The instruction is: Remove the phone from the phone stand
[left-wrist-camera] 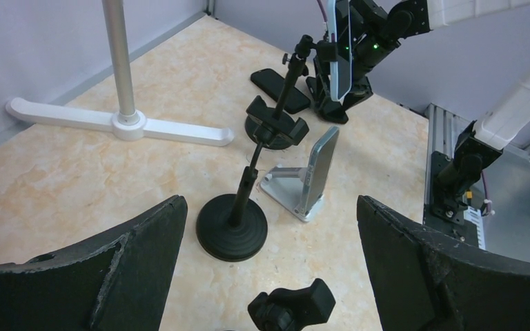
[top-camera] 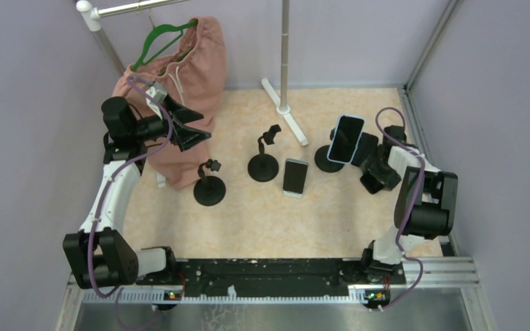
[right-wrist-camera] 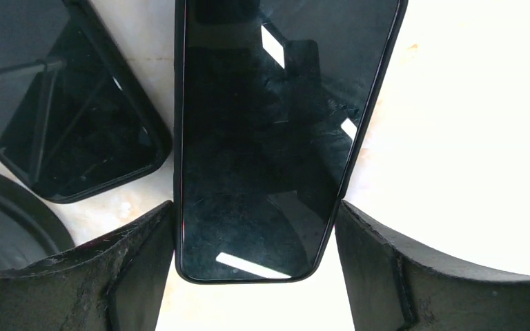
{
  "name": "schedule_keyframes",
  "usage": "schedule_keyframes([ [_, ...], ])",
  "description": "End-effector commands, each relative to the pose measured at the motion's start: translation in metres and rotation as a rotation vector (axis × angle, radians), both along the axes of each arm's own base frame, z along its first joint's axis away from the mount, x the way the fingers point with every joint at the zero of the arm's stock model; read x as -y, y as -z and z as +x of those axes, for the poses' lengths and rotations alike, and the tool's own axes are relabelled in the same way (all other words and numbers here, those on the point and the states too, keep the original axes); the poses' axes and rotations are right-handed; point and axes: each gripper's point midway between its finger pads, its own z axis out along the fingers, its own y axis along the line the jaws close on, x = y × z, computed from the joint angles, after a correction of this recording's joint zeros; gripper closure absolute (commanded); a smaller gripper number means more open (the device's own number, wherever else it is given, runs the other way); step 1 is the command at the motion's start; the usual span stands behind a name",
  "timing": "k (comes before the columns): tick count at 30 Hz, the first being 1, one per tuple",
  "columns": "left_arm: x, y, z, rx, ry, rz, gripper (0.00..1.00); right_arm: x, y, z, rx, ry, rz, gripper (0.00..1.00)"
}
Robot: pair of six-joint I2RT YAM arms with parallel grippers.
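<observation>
The phone [top-camera: 346, 138] stands upright with its dark screen up, clipped in a black phone stand [top-camera: 326, 161] at the right of the table. In the right wrist view another dark phone [right-wrist-camera: 262, 138] fills the gap between my fingers. My right gripper [right-wrist-camera: 255, 214] is shut on this other phone, with both pads [right-wrist-camera: 145, 262] against its long edges near the lower end. The left wrist view shows the clipped phone [left-wrist-camera: 341, 48] from the side. My left gripper [top-camera: 193, 131] hangs wide open in the air at the left, holding nothing.
A third dark phone [right-wrist-camera: 62, 117] lies flat beside the stand's base. Another phone leans in a silver stand [top-camera: 295, 176]. Two empty black stands [top-camera: 263, 164] [top-camera: 210, 187] are mid-table. A pink garment [top-camera: 193, 76] hangs on a green hanger, and a rack pole [top-camera: 284, 55] stands behind.
</observation>
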Motion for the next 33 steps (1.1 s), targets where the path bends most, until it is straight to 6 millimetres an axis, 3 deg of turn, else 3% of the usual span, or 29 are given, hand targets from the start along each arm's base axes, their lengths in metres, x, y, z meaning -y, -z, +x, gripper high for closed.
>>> schedule_keyframes([
  [1, 0.000, -0.002, -0.001, 0.011, 0.020, -0.007, 0.01, 0.024, -0.024, 0.005, 0.012, -0.086, -0.111, 0.23],
  [8, -0.001, -0.005, 0.003, 0.011, 0.007, -0.018, 0.01, 0.045, -0.025, 0.028, -0.075, -0.255, -0.211, 0.35],
  [14, -0.005, -0.004, 0.006, 0.003, -0.003, -0.022, 0.01, 0.053, -0.021, 0.042, -0.146, -0.396, -0.248, 0.35],
  [20, -0.007, -0.004, 0.008, -0.011, -0.003, -0.033, 0.01, 0.044, -0.015, 0.062, -0.099, -0.455, -0.243, 0.39],
  [23, -0.007, -0.002, 0.006, -0.019, 0.003, -0.034, 0.01, 0.041, -0.016, 0.074, -0.081, -0.493, -0.276, 0.36],
  [28, -0.008, 0.003, 0.004, -0.042, -0.001, -0.033, 0.01, 0.028, -0.040, 0.095, 0.060, -0.465, -0.298, 0.25],
  [33, -0.011, 0.002, 0.000, -0.067, -0.002, -0.016, 0.01, 0.007, -0.093, 0.114, 0.281, -0.380, -0.216, 0.17],
])
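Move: My right hand already has the black phone by its near end, low over the table; that phone's middle lies about 3 cm ahead and 3 cm to the right. I'm taking it alongside the other flat phone, whose middle is some 10 cm ahead and 3 cm to the left. The base of the loaded phone stand sits about 8 cm ahead and 13 cm left. From my left hand, the other flat phone lies roughly 56 cm right, 8 cm ahead and 31 cm below. I keep my right fingers pinched on the phone's long edges near its near end and swing it counter-clockwise by some 25 degrees, first going to my right, then mostly forward past the stand's side, staying low, for about 6 cm forward and 3 cm right overall. My hand leans over a little as it turns, and at the very last my grip eases. ##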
